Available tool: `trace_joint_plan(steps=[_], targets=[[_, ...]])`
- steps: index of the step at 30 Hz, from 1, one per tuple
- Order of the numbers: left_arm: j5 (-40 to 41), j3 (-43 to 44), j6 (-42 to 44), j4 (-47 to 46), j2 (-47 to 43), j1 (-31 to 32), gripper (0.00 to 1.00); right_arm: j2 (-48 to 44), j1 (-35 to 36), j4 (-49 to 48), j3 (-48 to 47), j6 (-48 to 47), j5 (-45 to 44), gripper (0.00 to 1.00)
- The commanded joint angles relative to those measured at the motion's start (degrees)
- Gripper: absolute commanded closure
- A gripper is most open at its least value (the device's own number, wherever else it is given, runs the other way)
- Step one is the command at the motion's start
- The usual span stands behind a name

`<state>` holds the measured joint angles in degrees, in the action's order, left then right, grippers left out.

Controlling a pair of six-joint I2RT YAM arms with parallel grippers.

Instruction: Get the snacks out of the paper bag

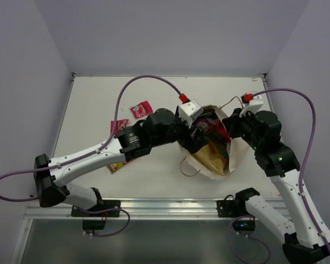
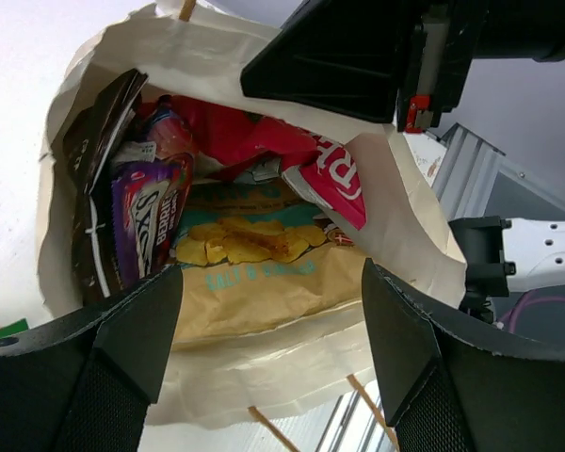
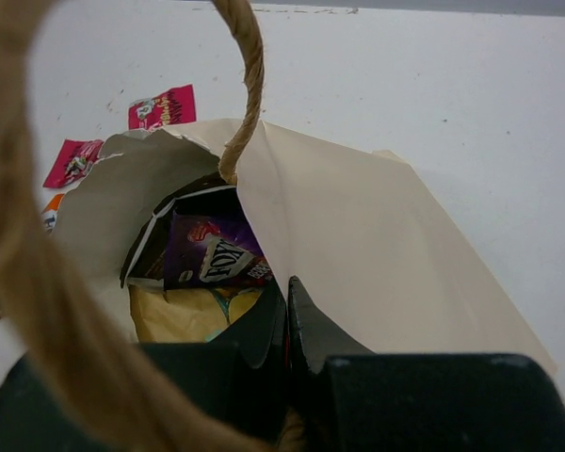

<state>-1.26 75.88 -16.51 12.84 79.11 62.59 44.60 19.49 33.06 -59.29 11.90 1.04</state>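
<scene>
The paper bag [image 1: 226, 165] lies on the table with its mouth open toward my left arm. My left gripper [image 2: 271, 282] is open and empty at the bag's mouth [image 1: 195, 136], its fingers on either side of the opening. Inside the bag I see a tan pouch [image 2: 254, 287], a purple packet [image 2: 146, 226], a dark brown pouch [image 2: 99, 141] and a red packet [image 2: 330, 179]. My right gripper [image 3: 286, 287] is shut on the bag's upper rim [image 3: 358, 235] and holds the mouth open; in the top view it [image 1: 231, 125] is at the bag's far right side.
Two pink-red packets [image 1: 141, 109] [image 1: 119, 126] lie on the table left of the bag, and an orange-yellow one [image 1: 116, 166] lies under my left arm. A cord handle [image 3: 250, 85] loops over the right wrist camera. Another handle [image 1: 188, 168] lies near the front.
</scene>
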Motion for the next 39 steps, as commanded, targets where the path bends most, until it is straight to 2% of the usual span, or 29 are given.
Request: trace_joint_plan(steps=[1, 9, 17, 22, 27, 31, 34, 36, 37, 38, 39], targets=[[-0.16, 4.98, 2.54, -1.86, 4.19, 0.17, 0.18, -0.04, 0.03, 0.87, -2.06, 0.05, 1.16, 0.98], [12.66, 10.87, 2.45, 4.65, 11.94, 0.08, 0.17, -0.48, 0.03, 0.78, -1.8, -0.03, 1.51, 0.98], [16.9, 12.01, 2.54, 5.09, 15.1, -1.5, 0.17, -1.01, 0.03, 0.6, -1.71, -0.3, 1.77, 0.97], [15.41, 12.45, 2.98, 4.74, 16.86, -2.21, 0.18, -0.83, 0.11, 0.6, -1.71, -0.3, 1.95, 0.97], [7.69, 12.54, 3.5, 2.46, 18.27, -2.21, 0.24, -0.48, 0.11, 0.34, -1.62, -0.12, 2.3, 0.97], [6.79, 13.42, 4.47, 1.84, 20.99, -2.21, 0.27, -0.39, 0.11, -0.1, -1.27, -0.03, 2.74, 0.97], [7.67, 14.03, 5.61, 1.31, 22.75, -2.3, 0.34, -0.3, 0.11, -0.19, -0.92, -0.04, 2.92, 0.97], [8.46, 14.82, 6.14, 1.31, 23.54, -2.64, 0.49, -0.39, 0.11, -0.45, -0.74, 0.05, 3.09, 0.97], [8.64, 15.17, 6.14, 1.48, 23.98, -2.73, 0.57, -0.39, 0.03, -0.54, -0.66, 0.05, 3.09, 0.97], [8.81, 15.53, 6.14, 2.09, 24.07, -2.82, 0.8, -0.48, 0.11, -0.63, -0.65, 0.05, 3.09, 0.97], [9.08, 15.96, 6.05, 2.36, 23.55, -2.82, 0.9, -0.48, 0.11, -0.63, -0.57, 0.05, 2.92, 0.97]])
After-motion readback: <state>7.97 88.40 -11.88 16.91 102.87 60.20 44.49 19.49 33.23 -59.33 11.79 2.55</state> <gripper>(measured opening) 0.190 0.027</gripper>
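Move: The purple pack in the open paper bag lies roughly 9 cm ahead of the left hand, 6 cm to its right and 13 cm lower. From the left hand, the dark pack is about 12 ahead and 5 right, the red packet 8 ahead and 12 right, the tan crisps bag level and 8 right, all lower. From the right hand, still pinching the bag's rim, the purple pack is about 3 cm ahead, 8 left, 12 below. Left hand dips some 11 cm down and 8 forward into the bag, closing on the purple pack. ##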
